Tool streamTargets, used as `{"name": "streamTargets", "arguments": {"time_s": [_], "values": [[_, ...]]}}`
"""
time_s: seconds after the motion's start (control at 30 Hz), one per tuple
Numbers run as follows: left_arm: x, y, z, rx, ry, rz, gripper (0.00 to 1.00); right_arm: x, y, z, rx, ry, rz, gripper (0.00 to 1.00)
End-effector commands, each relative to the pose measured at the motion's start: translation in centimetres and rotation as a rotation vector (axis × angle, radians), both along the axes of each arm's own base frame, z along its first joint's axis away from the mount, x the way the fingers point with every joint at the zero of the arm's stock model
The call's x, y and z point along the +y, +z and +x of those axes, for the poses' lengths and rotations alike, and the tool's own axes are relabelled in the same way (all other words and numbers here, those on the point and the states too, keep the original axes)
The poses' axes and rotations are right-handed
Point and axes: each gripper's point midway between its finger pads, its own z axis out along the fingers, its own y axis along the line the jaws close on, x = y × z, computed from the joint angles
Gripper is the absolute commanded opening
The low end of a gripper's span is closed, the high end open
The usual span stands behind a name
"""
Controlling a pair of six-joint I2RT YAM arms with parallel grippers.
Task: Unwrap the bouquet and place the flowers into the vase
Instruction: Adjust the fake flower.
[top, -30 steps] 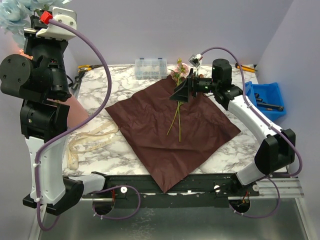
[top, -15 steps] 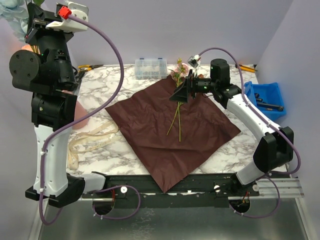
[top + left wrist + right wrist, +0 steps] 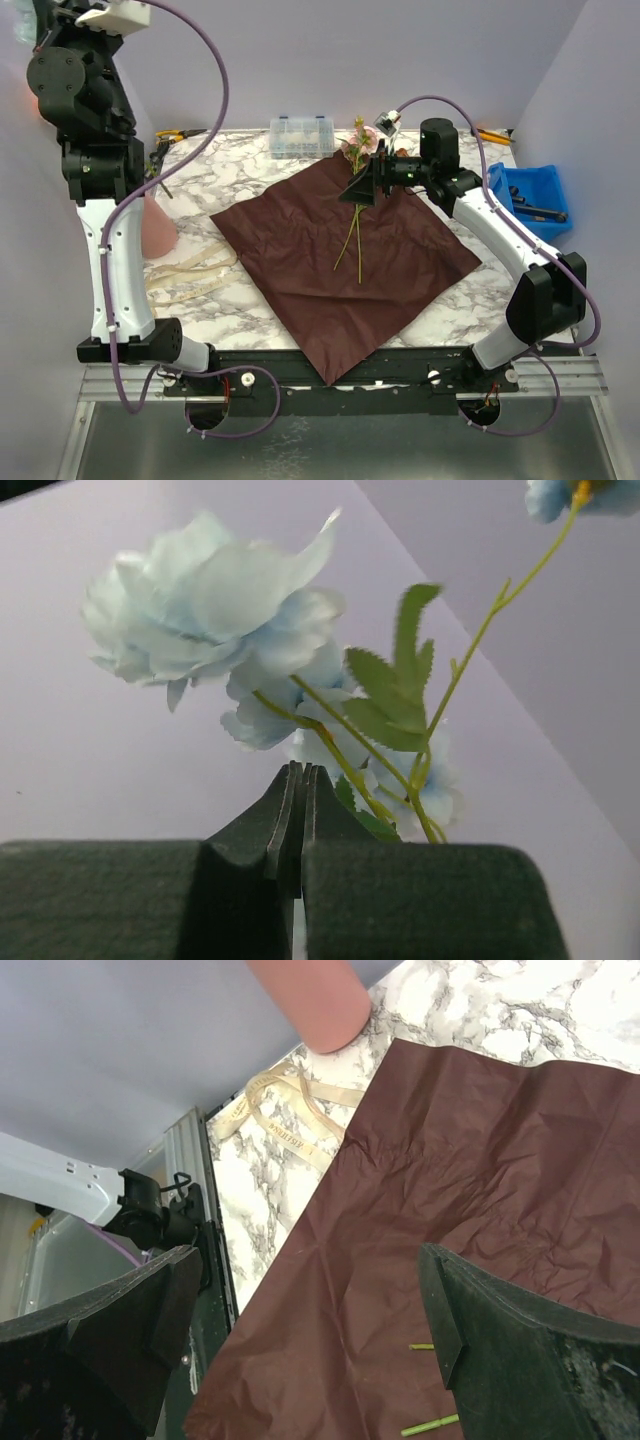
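The maroon sheet (image 3: 340, 265) of the bouquet lies spread flat on the table, and its beige ribbon (image 3: 185, 272) lies loose to the left. A pink flower (image 3: 358, 145) with thin green stems (image 3: 352, 240) rests on the sheet. My right gripper (image 3: 362, 186) hovers open well above those stems; in the right wrist view the stem ends (image 3: 430, 1425) show by the right fingertip. My left arm is raised high at the top left. Its gripper (image 3: 300, 772) is shut, with light blue flowers (image 3: 210, 600) rising from behind its right finger. The salmon-pink vase (image 3: 158, 225) stands at the left edge.
A clear plastic box (image 3: 302, 137) sits at the table's back edge, with hand tools (image 3: 178, 133) at the back left corner. A blue bin (image 3: 535, 200) holding tools stands off the right side. The left arm's base (image 3: 150, 1215) shows in the right wrist view.
My left arm has swung toward the back, carrying the blue flowers out of the overhead view and uncovering the vase. The right arm has stayed nearly still, open.
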Motion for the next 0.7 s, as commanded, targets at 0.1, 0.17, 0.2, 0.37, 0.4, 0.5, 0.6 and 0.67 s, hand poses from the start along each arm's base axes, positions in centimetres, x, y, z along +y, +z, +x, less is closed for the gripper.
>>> {"name": "streamTargets", "arguments": {"time_s": [0.1, 0.17, 0.2, 0.37, 0.4, 0.5, 0.6, 0.67], "values": [[4.6, -0.7, 0.6, -0.007, -0.031, -0.082, 0.0, -0.3, -0.9, 0.4, -0.001, -0.021, -0.023, 1.0], [5.0, -0.8, 0.5, -0.004, -0.03, -0.086, 0.0, -0.3, -1.0, 0.5, 0.003, -0.02, -0.023, 1.0], [5.2, -0.8, 0.5, -0.004, -0.03, -0.088, 0.0, -0.2, -1.1, 0.5, 0.006, -0.018, -0.023, 1.0], [5.5, -0.7, 0.5, -0.004, -0.032, -0.087, 0.0, -0.1, -1.2, 0.6, 0.013, -0.016, -0.022, 1.0], [5.5, -0.5, 0.5, -0.007, -0.033, -0.084, 0.0, -0.2, -1.2, 0.7, 0.014, -0.017, -0.022, 1.0], [5.3, -0.4, 0.4, -0.005, -0.052, -0.076, 0.0, -0.1, -1.2, 0.7, 0.015, -0.013, -0.021, 1.0], [3.8, -1.5, 0.5, 0.023, -0.135, -0.076, 0.0, 0.0, -1.1, 0.7, 0.021, -0.009, -0.015, 1.0], [3.3, -2.4, 0.6, 0.037, -0.177, -0.117, 0.0, 0.2, -0.7, 0.7, 0.031, 0.002, -0.001, 1.0]]}}
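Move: The left hand, already holding the blue flowers high above the table, is bound for the pink vase; the vase's middle lies roughly 10 cm to its left, 2 cm ahead and some 54 cm below. The ribbon lies about 9 cm back and 1 cm to the right, the spread brown wrapping's middle about 42 cm right and 4 cm back, both some 67 cm down. From the right hand the vase is some 57 cm left, 3 cm ahead and 16 cm below. Keeping its closed grip on the blue flowers' stems, the left hand swings quickly left towards a place above the vase, about 6 cm over, easing forward 2 cm and sinking 3 cm. Halfway through it checks, then creeps about a centimetre up and back to the right, with its left side dipped around 5 degrees. ##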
